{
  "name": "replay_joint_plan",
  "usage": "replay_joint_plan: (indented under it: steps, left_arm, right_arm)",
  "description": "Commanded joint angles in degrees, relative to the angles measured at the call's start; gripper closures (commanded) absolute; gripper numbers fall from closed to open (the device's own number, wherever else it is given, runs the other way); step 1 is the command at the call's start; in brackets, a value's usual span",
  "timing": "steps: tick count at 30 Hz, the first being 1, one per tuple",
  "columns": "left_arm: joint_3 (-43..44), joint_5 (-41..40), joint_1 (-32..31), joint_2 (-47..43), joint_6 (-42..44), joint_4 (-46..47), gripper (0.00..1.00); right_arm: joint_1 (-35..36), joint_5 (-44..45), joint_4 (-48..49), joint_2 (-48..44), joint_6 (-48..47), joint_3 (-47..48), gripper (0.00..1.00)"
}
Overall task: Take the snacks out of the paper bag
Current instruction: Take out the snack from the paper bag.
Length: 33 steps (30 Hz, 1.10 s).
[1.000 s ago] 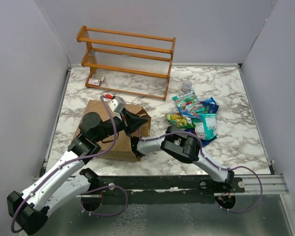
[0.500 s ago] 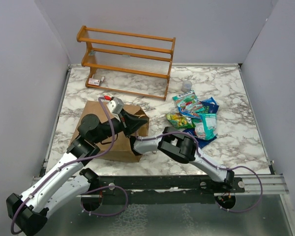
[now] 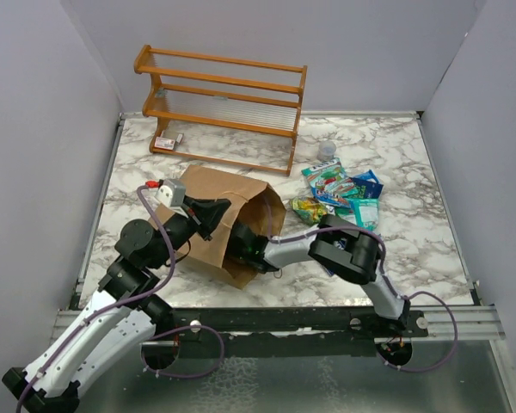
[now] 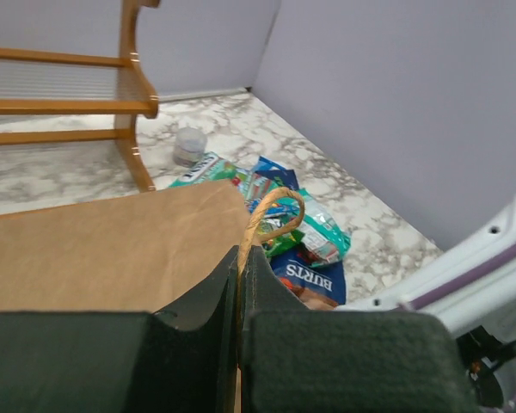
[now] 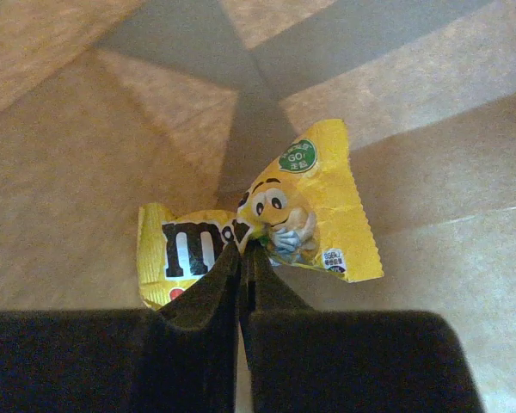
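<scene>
The brown paper bag (image 3: 213,186) lies on its side, mouth toward the right. My left gripper (image 3: 211,215) is shut on a twisted handle of the bag and holds it up; the left wrist view shows the handle pinched between the fingers (image 4: 240,262). My right gripper (image 3: 246,244) reaches inside the bag. There it is shut on a yellow candy packet (image 5: 318,206), pinching the packet's middle (image 5: 241,251). Several snacks (image 3: 344,196), including a dark blue pouch (image 4: 314,277), lie in a pile right of the bag.
A wooden rack (image 3: 221,105) stands at the back. A small red-and-white packet (image 3: 165,142) lies beside its left foot, and a clear cup (image 3: 327,151) sits behind the snack pile. Grey walls close the table on three sides.
The right gripper moved back toward the bag's mouth and closed on the yellow packet. The left gripper drew back toward the left with the handle, raising and widening the bag's mouth.
</scene>
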Motion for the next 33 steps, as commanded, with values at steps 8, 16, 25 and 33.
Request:
replay_joint_plan:
  steps: [8, 16, 25, 33]
  left_arm:
    - [1.2, -8.0, -0.1, 1.3, -0.2, -0.3, 1.0]
    - [2.4, -16.9, -0.1, 3.5, -0.7, -3.4, 1.0]
    - [3.1, -17.1, -0.1, 4.9, -1.2, -1.5, 1.0]
    - [4.9, -18.0, -0.1, 1.4, 0.6, -7.5, 1.0]
  right_arm:
    - [0.5, 1.3, 3.2, -11.5, 2.9, -13.4, 0.99]
    - [2.3, 5.3, 0.0, -20.8, 1.6, -18.8, 0.99]
    - [2.9, 7.0, -0.6, -25.1, 5.5, -23.7, 0.99]
    - [2.9, 22.5, -12.3, -43.0, -7.3, -27.5, 0.99]
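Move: Inside the bag, the right hand already pinches the yellow M&M's packet; the snack pile is about 44 cm to its right, 14 cm ahead and some 4 cm lower. The bag's mouth is about 17 cm to this hand's right, 4 cm back and 3 cm higher, and the nearest yellow packet 35 cm right and 13 cm ahead, 4 cm lower. The left hand, already on the handle, has the mouth 9 cm right, 3 cm back and 20 cm below. Drawing the pinched M&M's packet out through the bag, the right hand goes about 12 cm to the right, rising some 6 cm in uneven steps and easing back a little, fingers staying shut. Meanwhile the left hand keeps hold of the paper handle and shifts roughly 5 cm forward and left, sinking slightly and turning some 15 degrees counter-clockwise. ##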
